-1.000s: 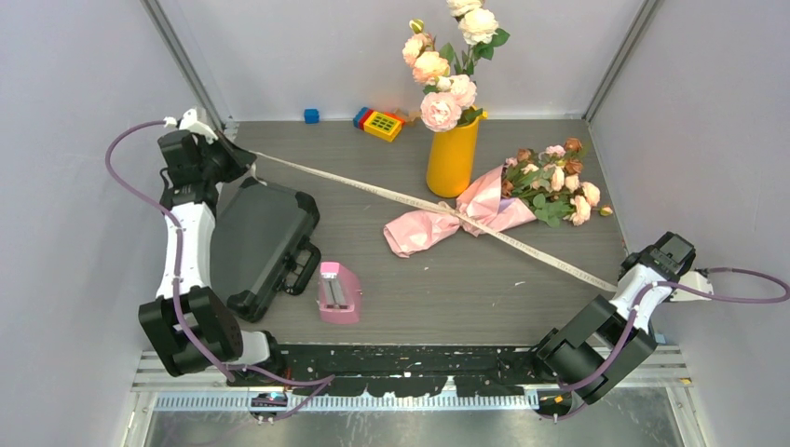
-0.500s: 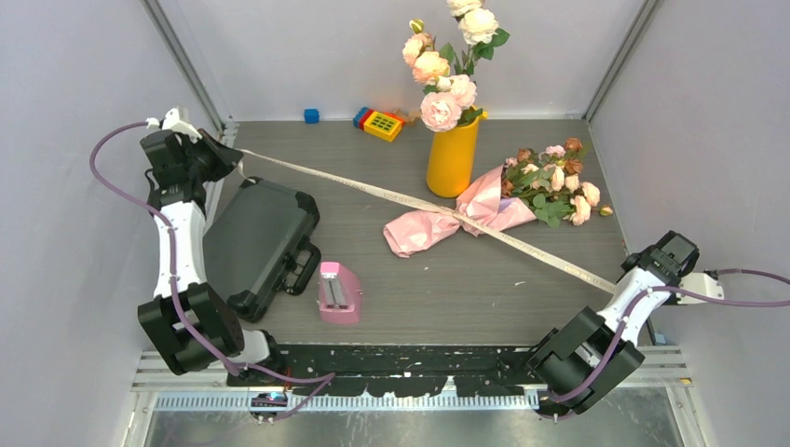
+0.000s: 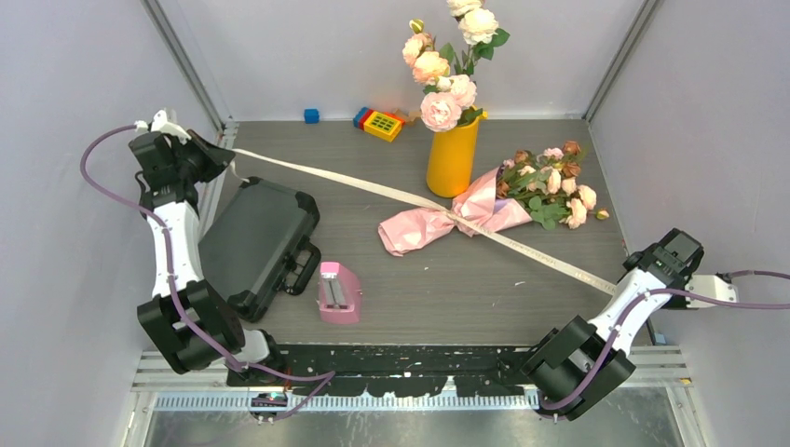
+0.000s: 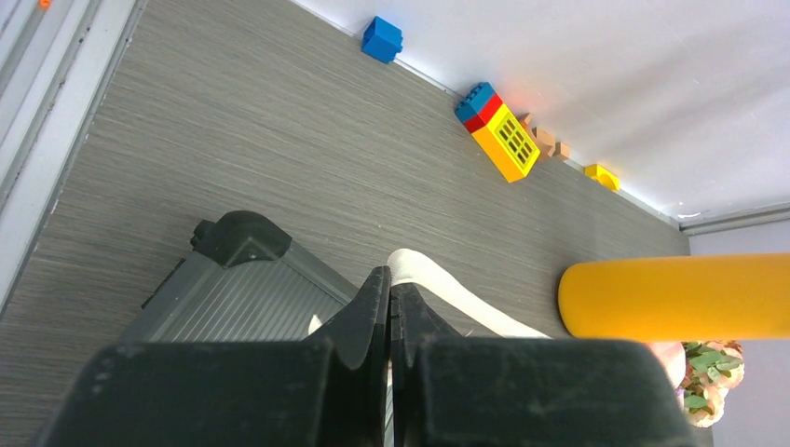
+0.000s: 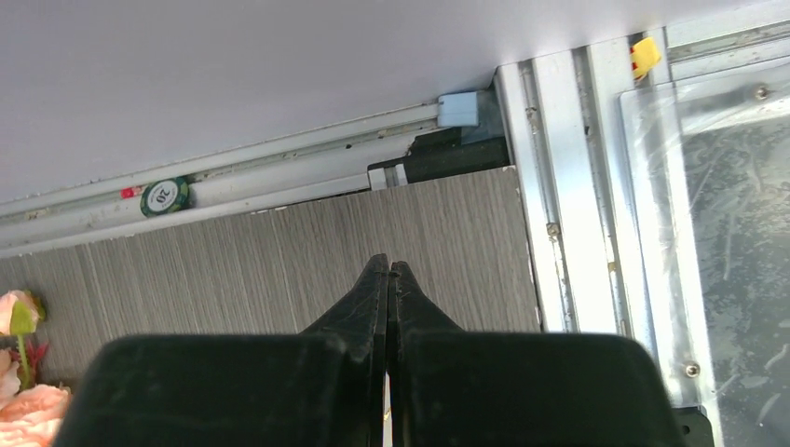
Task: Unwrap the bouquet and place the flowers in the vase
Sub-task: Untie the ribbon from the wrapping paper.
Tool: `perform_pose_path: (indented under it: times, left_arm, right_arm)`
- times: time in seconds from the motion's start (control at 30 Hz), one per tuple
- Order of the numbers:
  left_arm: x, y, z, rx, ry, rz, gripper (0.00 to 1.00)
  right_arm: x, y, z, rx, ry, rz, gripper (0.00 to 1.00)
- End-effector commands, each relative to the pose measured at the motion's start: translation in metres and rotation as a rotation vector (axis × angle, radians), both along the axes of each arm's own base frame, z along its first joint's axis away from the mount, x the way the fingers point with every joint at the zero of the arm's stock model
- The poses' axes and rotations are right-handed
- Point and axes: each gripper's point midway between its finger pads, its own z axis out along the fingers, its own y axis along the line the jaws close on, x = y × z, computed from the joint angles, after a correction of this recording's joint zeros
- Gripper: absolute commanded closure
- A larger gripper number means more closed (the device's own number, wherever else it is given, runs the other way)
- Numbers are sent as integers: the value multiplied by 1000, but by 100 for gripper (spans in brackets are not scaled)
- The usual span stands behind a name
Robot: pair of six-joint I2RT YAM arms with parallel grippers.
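Note:
The bouquet [image 3: 438, 223] lies on its side in the middle right of the table, pink paper to the left. Its flowers [image 3: 551, 184] fan out to the right. A long beige ribbon [image 3: 354, 183] runs taut across the paper, from my left gripper [image 3: 224, 156] at the far left to my right gripper [image 3: 663, 265] at the near right. The left wrist view has my left gripper [image 4: 389, 279] shut on the ribbon [image 4: 447, 289]. My right gripper [image 5: 388, 270] is shut too, with a pale sliver of ribbon between its jaws. The yellow vase [image 3: 452, 158] stands just behind the bouquet.
Big pale roses [image 3: 447, 65] fill the vase. A black case [image 3: 256, 242] lies at the left with a pink stapler-like object [image 3: 338, 291] beside it. Toy blocks [image 3: 377, 123] and a blue cube [image 3: 311, 115] sit by the back wall. A green chip [image 5: 166, 196] lies in the right rail.
My left gripper has drawn further left and my right gripper further right, pulling the ribbon. The bouquet has slid slightly to the left.

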Motion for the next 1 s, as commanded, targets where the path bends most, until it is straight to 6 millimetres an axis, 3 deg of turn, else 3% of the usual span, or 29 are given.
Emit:
perform_pose_path:
  times: [0.0,0.5,0.73,0.83,0.9,0.93,0.97]
  left_arm:
    - [5,11,32,28,-93,13,100]
    - [3,25,32,16,-98,39,100]
    - [3,24,28,-2,-97,37,99]
    - [3,23,28,-16,-97,37,75]
    - [2,21,28,-25,-97,36,54]
    - [1,20,28,-28,-97,35,46]
    - [1,19,28,-30,-96,32,40]
  right_arm:
    - [-16,-15,33,-114,12,-109,100]
    - [-37,-26,72,-225,60,-217,100]
    - [-35,-23,70,-212,56,-198,100]
    - [-19,-24,66,-192,15,-118,97]
    - [-6,-22,61,-159,-23,-58,79]
    - [3,-19,58,-135,-50,-14,65]
    - [7,-18,54,-125,-63,3,57]
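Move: Each hand already grips one end of the taut ribbon. From the left hand, the ribbon's knot on the wrapping paper lies about 49 cm right, 2 cm back and 24 cm down. The yellow vase stands about 12 cm beyond the knot, and the grey case lies 3 cm right, 10 cm back and 24 cm below that hand. From the right hand the knot is about 28 cm ahead, 44 cm left and 7 cm down; the flowers are 36 cm ahead, 20 cm left and 6 cm down. Keep drawing the ribbon ends apart, away from the knot: lift the right gripper about 5 cm while taking it some 3 cm back and slightly right, its fingertips tipping up, and ease the left gripper barely 2 cm left. Then stop and open both grippers to let go of the ends, the left to about half, the right less, with the right swinging back forward a centimetre. ##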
